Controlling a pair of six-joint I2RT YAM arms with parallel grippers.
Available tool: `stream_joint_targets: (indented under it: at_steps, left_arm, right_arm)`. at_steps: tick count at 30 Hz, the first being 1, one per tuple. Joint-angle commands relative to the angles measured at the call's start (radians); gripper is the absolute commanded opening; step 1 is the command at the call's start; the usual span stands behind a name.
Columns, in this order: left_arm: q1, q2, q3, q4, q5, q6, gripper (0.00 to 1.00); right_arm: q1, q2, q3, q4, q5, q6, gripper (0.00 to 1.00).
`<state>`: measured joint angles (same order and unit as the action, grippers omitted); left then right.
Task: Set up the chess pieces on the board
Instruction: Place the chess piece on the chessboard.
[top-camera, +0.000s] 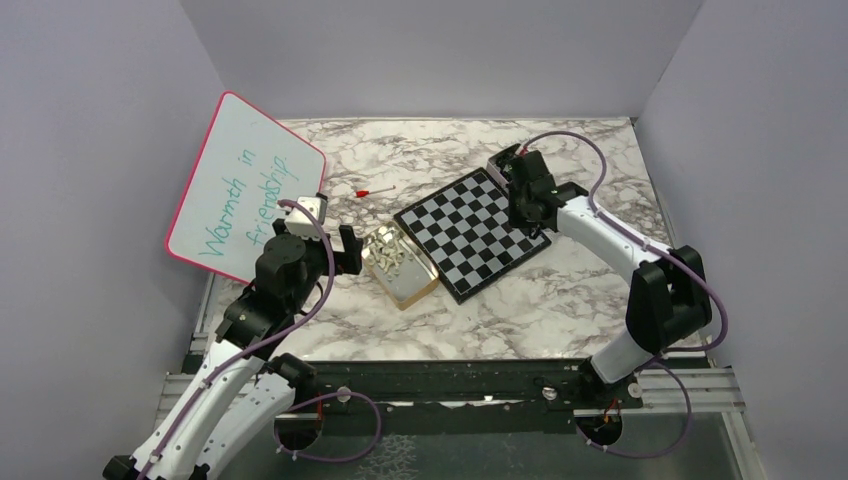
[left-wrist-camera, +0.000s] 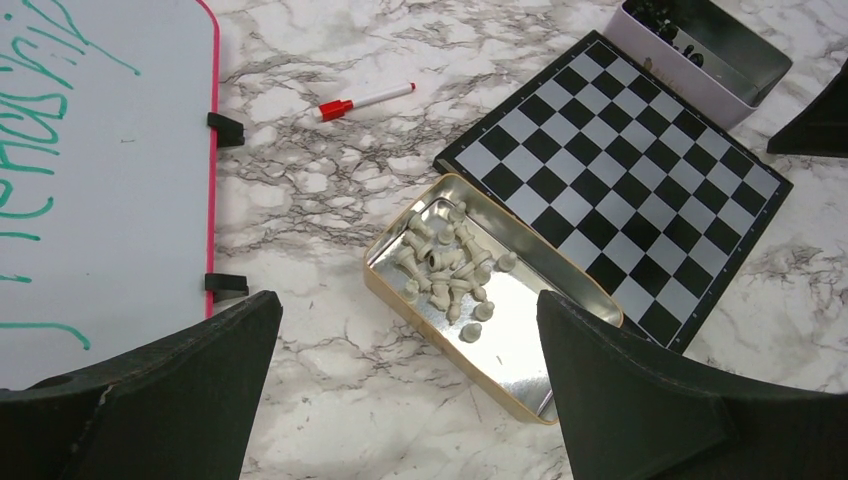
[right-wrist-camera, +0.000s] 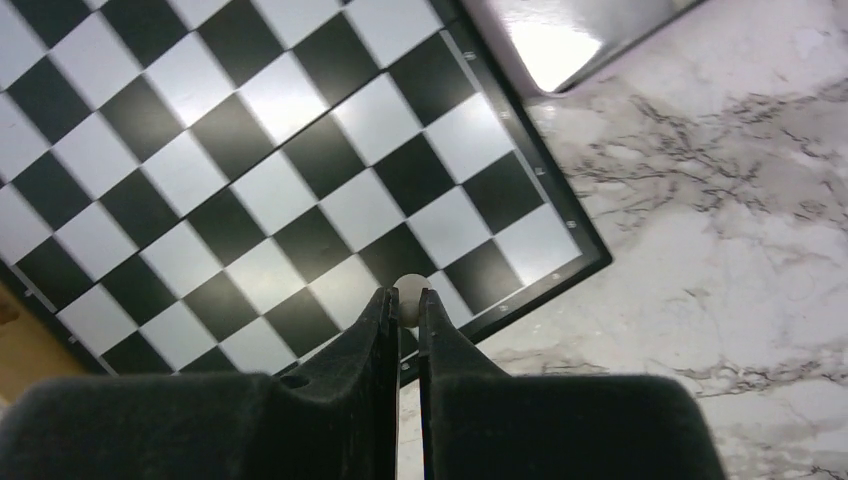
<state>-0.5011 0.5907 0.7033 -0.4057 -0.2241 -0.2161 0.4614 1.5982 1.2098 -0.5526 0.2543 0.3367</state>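
Observation:
The black-and-white board (top-camera: 470, 232) lies at the table's middle, turned diamond-wise. My right gripper (right-wrist-camera: 403, 300) is shut on a pale chess piece (right-wrist-camera: 410, 290), of which only the round top shows, above the board's (right-wrist-camera: 250, 170) edge squares near a corner. Several more pale chess pieces (left-wrist-camera: 450, 265) lie heaped in an open gold tin (left-wrist-camera: 400, 300) at the board's (left-wrist-camera: 620, 190) left side. Beside that tin my left gripper (left-wrist-camera: 408, 310) hangs wide open, holding nothing. From above, the left gripper (top-camera: 345, 250) is just left of the tin (top-camera: 425, 285).
A second tin (left-wrist-camera: 700, 60) with black pieces (left-wrist-camera: 660, 15) stands at the board's far corner. A pink-framed whiteboard (top-camera: 245, 185) leans at the left, with a red-capped marker (top-camera: 373, 190) on the marble beside it. Grey walls close in three sides.

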Motion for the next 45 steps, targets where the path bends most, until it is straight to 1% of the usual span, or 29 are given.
stream_joint_targets:
  at_steps: [1,8,15,39,45]
  left_arm:
    - [0.001,-0.007,-0.008,0.024,0.017,0.016,0.99]
    - [0.001,-0.007,-0.009,0.024,0.013,0.018,0.99]
    - [0.001,-0.009,-0.007,0.024,0.012,0.019,0.99]
    - [0.001,-0.01,-0.008,0.023,0.011,0.023,0.99]
    - [0.001,-0.014,-0.008,0.022,0.011,0.023,0.99]
  right_arm:
    - [-0.075,0.002,-0.018,0.066,-0.05,-0.011,0.11]
    - [-0.14,0.071,-0.016,0.111,-0.052,-0.004,0.11]
    - [-0.178,0.129,-0.006,0.128,-0.064,0.001,0.12]
    - [-0.186,0.176,-0.009,0.111,-0.073,0.018,0.15]
    - [-0.187,0.182,-0.009,0.106,-0.069,0.018,0.17]
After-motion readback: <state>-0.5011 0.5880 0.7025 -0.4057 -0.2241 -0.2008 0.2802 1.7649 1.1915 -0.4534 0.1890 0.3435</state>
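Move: The right hand, still gripping a white chess piece, has the target square near the chessboard's right corner about 3 cm ahead, 5 cm right and 8 cm below. The board's right corner lies level ahead, some 11 cm right; the black-piece tray is roughly 15 cm ahead and 5 cm right. The white-piece tray sits 6 cm back and 25 cm left. From the left hand, the square is around 14 cm ahead, 45 cm right and 20 cm below. The right hand lowers the pinched piece about 6 cm while travelling right and forward, then slackens its fingers slightly. ##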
